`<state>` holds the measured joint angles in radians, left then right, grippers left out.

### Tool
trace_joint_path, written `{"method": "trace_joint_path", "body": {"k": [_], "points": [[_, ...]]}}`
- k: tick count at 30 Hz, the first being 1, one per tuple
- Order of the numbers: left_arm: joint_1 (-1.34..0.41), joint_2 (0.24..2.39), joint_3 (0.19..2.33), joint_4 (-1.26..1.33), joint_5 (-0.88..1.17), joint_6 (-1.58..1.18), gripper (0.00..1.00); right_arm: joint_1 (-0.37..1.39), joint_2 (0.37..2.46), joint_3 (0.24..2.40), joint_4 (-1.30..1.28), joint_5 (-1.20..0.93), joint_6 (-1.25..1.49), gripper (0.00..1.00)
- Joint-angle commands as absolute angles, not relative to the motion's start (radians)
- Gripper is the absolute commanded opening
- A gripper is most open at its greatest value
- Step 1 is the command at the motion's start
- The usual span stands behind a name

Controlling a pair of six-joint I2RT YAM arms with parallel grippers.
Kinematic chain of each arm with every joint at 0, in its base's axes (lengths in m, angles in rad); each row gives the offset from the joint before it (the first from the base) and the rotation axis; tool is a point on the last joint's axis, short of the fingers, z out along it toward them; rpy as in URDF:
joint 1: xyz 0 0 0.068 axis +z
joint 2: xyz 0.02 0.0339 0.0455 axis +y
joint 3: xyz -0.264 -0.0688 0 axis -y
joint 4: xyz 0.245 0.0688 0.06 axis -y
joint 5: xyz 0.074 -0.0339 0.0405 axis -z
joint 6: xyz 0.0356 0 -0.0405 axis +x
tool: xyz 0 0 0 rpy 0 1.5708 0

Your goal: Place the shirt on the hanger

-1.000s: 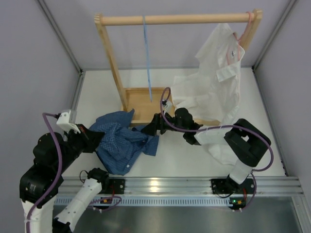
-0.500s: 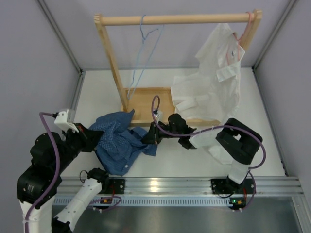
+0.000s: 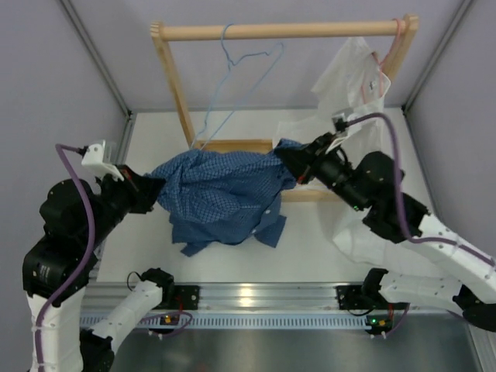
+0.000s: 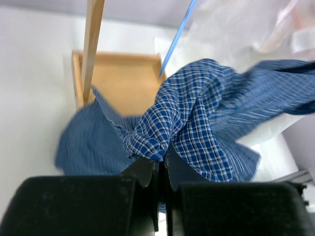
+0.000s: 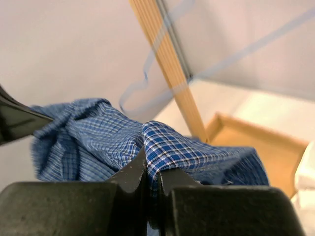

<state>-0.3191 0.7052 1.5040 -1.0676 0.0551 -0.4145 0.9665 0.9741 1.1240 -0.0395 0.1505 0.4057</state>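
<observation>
The blue checked shirt [image 3: 221, 195] hangs stretched in the air between my two grippers, in front of the wooden rack. My left gripper [image 3: 153, 191] is shut on the shirt's left edge [image 4: 157, 132]. My right gripper [image 3: 288, 165] is shut on its right edge [image 5: 162, 142]. The light-blue wire hanger [image 3: 232, 85] hangs by its hook from the rack's top bar, swung at a slant just above and behind the shirt. In the right wrist view the hanger [image 5: 147, 73] shows blurred behind the cloth.
The wooden rack [image 3: 177, 93] stands at the back on a tray base [image 3: 232, 147]. A white shirt [image 3: 353, 101] on a pink hanger [image 3: 387, 50] hangs at the rack's right end, draping down behind my right arm. Grey walls close in both sides.
My right gripper has shut on the shirt and lifted it up and to the right. The shirt rose off the table and spread out. The light-blue hanger has swung round.
</observation>
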Motion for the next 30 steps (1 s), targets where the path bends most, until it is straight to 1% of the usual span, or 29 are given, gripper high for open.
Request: {"method": "trace_joint_path", "body": {"k": [1, 3, 4, 5, 7, 8, 9, 10, 11, 12, 13, 14, 15, 16, 17, 18, 19, 20, 21, 22, 23, 24, 27, 28, 30], "points": [[-0.319, 0.796, 1.641, -0.907, 0.06, -0.383, 0.0, 1.069, 0.979, 1.418, -0.351, 0.393, 0.226, 0.0], [-0.319, 0.828, 1.655, -0.893, 0.045, -0.405, 0.0, 1.129, 1.049, 1.564, -0.454, 0.457, 0.181, 0.0], [-0.319, 0.828, 1.638, -0.894, 0.019, -0.42, 0.0, 1.187, 1.069, 1.584, -0.472, 0.463, 0.175, 0.0], [-0.319, 0.824, 1.567, -0.894, -0.077, -0.435, 0.0, 1.218, 1.107, 1.591, -0.479, 0.465, 0.178, 0.0], [-0.319, 0.783, 1.453, -0.905, -0.182, -0.491, 0.0, 1.307, 1.134, 1.53, -0.45, 0.488, 0.196, 0.0], [-0.319, 0.764, 1.322, -0.911, -0.299, -0.514, 0.0, 1.334, 1.149, 1.484, -0.421, 0.518, 0.228, 0.0], [-0.319, 0.72, 1.252, -0.922, -0.36, -0.569, 0.0, 1.373, 1.154, 1.383, -0.338, 0.532, 0.251, 0.0], [-0.319, 0.697, 1.186, -0.937, -0.412, -0.595, 0.0, 1.382, 1.163, 1.337, -0.293, 0.537, 0.306, 0.0], [-0.318, 0.665, 1.079, -0.946, -0.495, -0.615, 0.0, 1.391, 1.19, 1.259, -0.252, 0.544, 0.333, 0.0], [-0.318, 0.652, 1.042, -0.956, -0.521, -0.652, 0.07, 1.405, 1.212, 1.229, -0.192, 0.564, 0.362, 0.0], [-0.316, 0.646, 1.016, -0.966, -0.532, -0.663, 0.18, 1.414, 1.236, 1.212, -0.174, 0.59, 0.414, 0.0], [-0.318, 0.637, 1.0, -0.986, -0.535, -0.672, 0.21, 1.422, 1.297, 1.2, -0.16, 0.638, 0.44, 0.0], [-0.319, 0.629, 0.999, -0.998, -0.531, -0.686, 0.21, 1.431, 1.33, 1.183, -0.144, 0.647, 0.465, 0.0], [-0.318, 0.621, 1.006, -1.002, -0.522, -0.677, 0.26, 1.434, 1.36, 1.178, -0.111, 0.647, 0.512, 0.0], [-0.316, 0.612, 1.021, -1.018, -0.52, -0.675, 0.34, 1.436, 1.427, 1.174, -0.1, 0.656, 0.541, 0.0], [-0.318, 0.595, 1.043, -1.035, -0.529, -0.672, 0.46, 1.442, 1.46, 1.175, -0.092, 0.657, 0.569, 0.04], [-0.318, 0.585, 1.096, -1.051, -0.534, -0.669, 0.84, 1.445, 1.489, 1.18, -0.081, 0.655, 0.601, 0.09], [-0.318, 0.566, 1.124, -1.069, -0.535, -0.661, 0.98, 1.451, 1.534, 1.189, -0.077, 0.65, 0.606, 0.5], [-0.318, 0.557, 1.153, -1.075, -0.534, -0.64, 0.98, 1.456, 1.549, 1.198, -0.078, 0.647, 0.609, 0.74], [-0.318, 0.549, 1.205, -1.08, -0.525, -0.626, 0.98, 1.459, 1.555, 1.203, -0.081, 0.635, 0.595, 0.9], [-0.318, 0.543, 1.224, -1.08, -0.512, -0.609, 0.98, 1.459, 1.549, 1.212, -0.08, 0.605, 0.578, 0.99], [-0.318, 0.546, 1.242, -1.086, -0.502, -0.582, 0.98, 1.457, 1.537, 1.216, -0.084, 0.592, 0.557, 0.99], [-0.318, 0.564, 1.266, -1.077, -0.373, -0.526, 0.98, 1.439, 1.454, 1.207, -0.115, 0.45, 0.436, 0.99], [-0.318, 0.574, 1.246, -1.074, -0.253, -0.516, 0.98, 1.428, 1.397, 1.192, -0.127, 0.36, 0.398, 1.0], [-0.318, 0.589, 1.204, -1.054, -0.142, -0.509, 0.98, 1.382, 1.323, 1.102, -0.156, 0.272, 0.374, 1.0]]}}
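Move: The shirt hangs stretched between the two closed grippers. The clear table just this side of the rack lies about 29 cm below the left hand, 11 cm to its right and level with it front to back; from the right hand it is 31 cm down, 17 cm left and 7 cm back. The wooden base stands 17 cm ahead and 25 cm right of the left hand; the blue hanger dangles about 22 cm ahead and 16 cm right of that hand, near its height. The shirt, still pinched by both hands, is tossed up, the right hand rising some 12 cm and the left 5, then flung down onto the table, the right sweeping left and slightly back with a 35-degree roll that drops its left side, the left turning counter-clockwise. Both open near the bottom and let go; the left climbs back about 12 cm, the right a little. ##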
